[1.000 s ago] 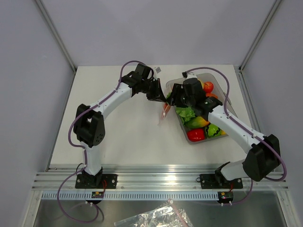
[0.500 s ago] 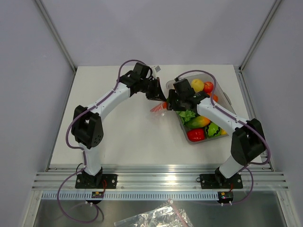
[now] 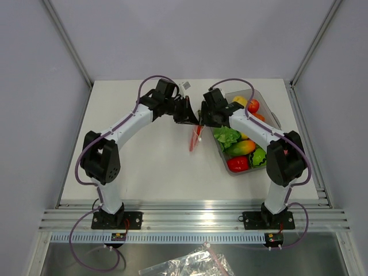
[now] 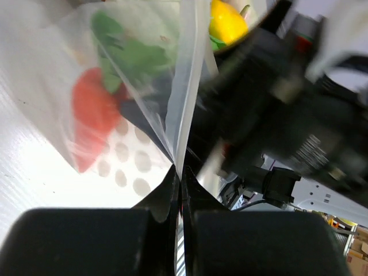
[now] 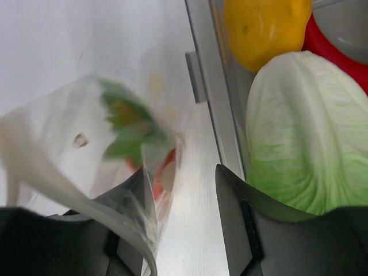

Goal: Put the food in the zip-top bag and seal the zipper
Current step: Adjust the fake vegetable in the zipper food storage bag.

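The zip-top bag hangs above the table between both grippers, clear with white dots. Inside it lies a long red-orange piece of food with a green top. My left gripper is shut on the bag's edge, and the pale zipper strip runs up from the jaws. My right gripper stands open right beside it. In the right wrist view the bag drapes over the left finger, and nothing sits between the fingers. I cannot tell whether the mouth is sealed.
A clear bin at the right holds green lettuce, a red bell pepper, a yellow piece and other toy produce. Its wall is close to the right fingers. A crumpled plastic bag lies below the table's front rail.
The right arm has swung left from over the bin to the bag, ending beside the left gripper. The bag went from tilted sideways to hanging straight down. The left gripper stayed shut.
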Available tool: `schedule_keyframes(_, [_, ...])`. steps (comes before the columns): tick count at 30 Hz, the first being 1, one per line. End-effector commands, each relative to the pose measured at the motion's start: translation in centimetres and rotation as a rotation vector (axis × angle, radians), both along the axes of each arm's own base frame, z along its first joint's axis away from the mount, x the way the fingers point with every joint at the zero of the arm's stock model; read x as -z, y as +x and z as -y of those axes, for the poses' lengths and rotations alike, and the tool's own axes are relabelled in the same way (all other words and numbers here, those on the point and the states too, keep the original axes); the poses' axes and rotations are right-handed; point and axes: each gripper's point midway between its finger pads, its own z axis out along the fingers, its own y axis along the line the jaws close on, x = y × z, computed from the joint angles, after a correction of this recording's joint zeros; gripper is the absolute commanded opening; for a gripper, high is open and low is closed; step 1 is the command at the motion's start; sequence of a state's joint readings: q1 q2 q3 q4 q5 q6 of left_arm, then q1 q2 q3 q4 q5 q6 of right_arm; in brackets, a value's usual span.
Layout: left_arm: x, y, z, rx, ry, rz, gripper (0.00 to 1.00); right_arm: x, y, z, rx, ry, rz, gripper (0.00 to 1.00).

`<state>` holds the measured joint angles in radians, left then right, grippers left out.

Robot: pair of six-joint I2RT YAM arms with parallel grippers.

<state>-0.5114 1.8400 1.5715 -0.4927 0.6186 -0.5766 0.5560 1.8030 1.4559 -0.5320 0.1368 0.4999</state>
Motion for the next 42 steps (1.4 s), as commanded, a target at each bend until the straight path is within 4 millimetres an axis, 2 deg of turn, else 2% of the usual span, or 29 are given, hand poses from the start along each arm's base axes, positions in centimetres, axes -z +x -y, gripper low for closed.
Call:
schedule_keyframes(1, [-3.7,-1.6,0.5,0.060,-0.074,0.048,0.00,-2.8,3.3,0.6,0.074,0.021,0.096,0.54])
schedule_keyframes(5, [-2.7,-1.3,0.0,0.046,-0.060,0.024,0.00,-5.3,2.3,-0.6,-0.007,0.111,0.143,0.54])
schedule_keyframes(6, [-2.7,-1.2,0.0,0.042,-0.062,0.023,0.00,-6.4,1.7,-1.0,-0.030,0.135,0.155,0.54])
schedule_keyframes(9, [-2.5,-1.2,0.1,0.042,-0.066,0.020,0.00,-7.1,0.9,-1.1,-0.059,0.147,0.151,0.56])
schedule_keyframes(13, [-2.6,-1.1,0.2,0.041,-0.071,0.023,0.00,-5.7,0.3,-1.2,-0.083,0.118,0.111,0.56])
schedule_keyframes(18, [-3.0,-1.1,0.1,0.041,-0.075,0.032,0.00,-1.5,0.1,-0.7,-0.058,0.057,0.013,0.55])
schedule_keyframes(20, [-2.7,-1.0,0.0,0.036,-0.061,0.024,0.00,-1.4,0.0,-0.5,-0.055,0.040,-0.001,0.55])
schedule_keyframes(23, [-1.2,-0.5,-0.6,0.013,-0.025,0.003,0.00,-4.1,-0.2,-0.1,-0.056,0.069,0.071,0.56])
schedule_keyframes(24, [-0.8,-0.4,-0.7,0.007,-0.022,-0.014,0.00,-5.6,-0.3,0.3,-0.046,0.071,0.105,0.56])
schedule_keyframes(26, [-0.3,-0.3,-1.1,-0.004,-0.024,-0.024,0.00,-6.5,-0.4,0.9,-0.053,0.042,0.121,0.54])
schedule_keyframes(27, [-0.4,-0.2,-1.2,-0.009,-0.020,-0.018,0.00,-6.3,-0.3,1.2,-0.042,0.020,0.119,0.51])
schedule_keyframes(28, [-0.3,-0.2,-1.4,-0.012,-0.015,-0.022,0.00,-6.0,-0.3,1.5,-0.050,-0.001,0.115,0.40])
schedule_keyframes(29, [-0.2,-0.2,-1.4,-0.011,-0.010,-0.022,0.00,-5.0,-0.3,1.6,-0.046,-0.020,0.093,0.32])
schedule_keyframes(32, [-0.1,-0.2,-1.9,-0.023,0.006,-0.020,0.00,-3.3,-0.6,1.6,-0.046,-0.029,0.053,0.15])
schedule_keyframes(37, [-0.7,0.2,-4.0,-0.062,0.073,-0.001,0.00,-1.7,-0.6,0.1,-0.070,0.041,0.028,0.13])
schedule_keyframes(38, [-1.6,0.4,-4.3,-0.064,0.079,0.027,0.00,-1.4,-0.5,-0.5,-0.083,0.060,0.020,0.14])
schedule_keyframes(42, [-2.5,-0.1,-5.8,-0.088,0.130,0.052,0.00,-0.8,0.1,-2.3,-0.126,0.116,0.004,0.15])
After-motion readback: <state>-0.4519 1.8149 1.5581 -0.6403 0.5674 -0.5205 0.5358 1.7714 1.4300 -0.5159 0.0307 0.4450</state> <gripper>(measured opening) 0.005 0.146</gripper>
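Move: The right hand's half-open fingers straddle the bag's mouth film, the near rim only about 2 cm to their left at the same height. The fake vegetable is already in the bag, roughly 3 cm left, 2 cm ahead and 7 cm below; the lettuce lies some 9 cm right, 4 ahead, the yellow fruit 4 right, 13 ahead, both about 9 below. From the left hand, already pinching the rim, the vegetable is about 4 cm ahead, 1 right, 10 below. After a nudge forward, the right hand bobs at the bag's mouth, rising about 5 cm, sinking some 3 and rising a little again as its half-open fingers close on the film beside the rim, then sinking about 2 cm more with a slight shift left. The left hand keeps its pinch on the rim nearly still at first, then late on draws the rim about 4 cm left and a little down, away from the right hand. ##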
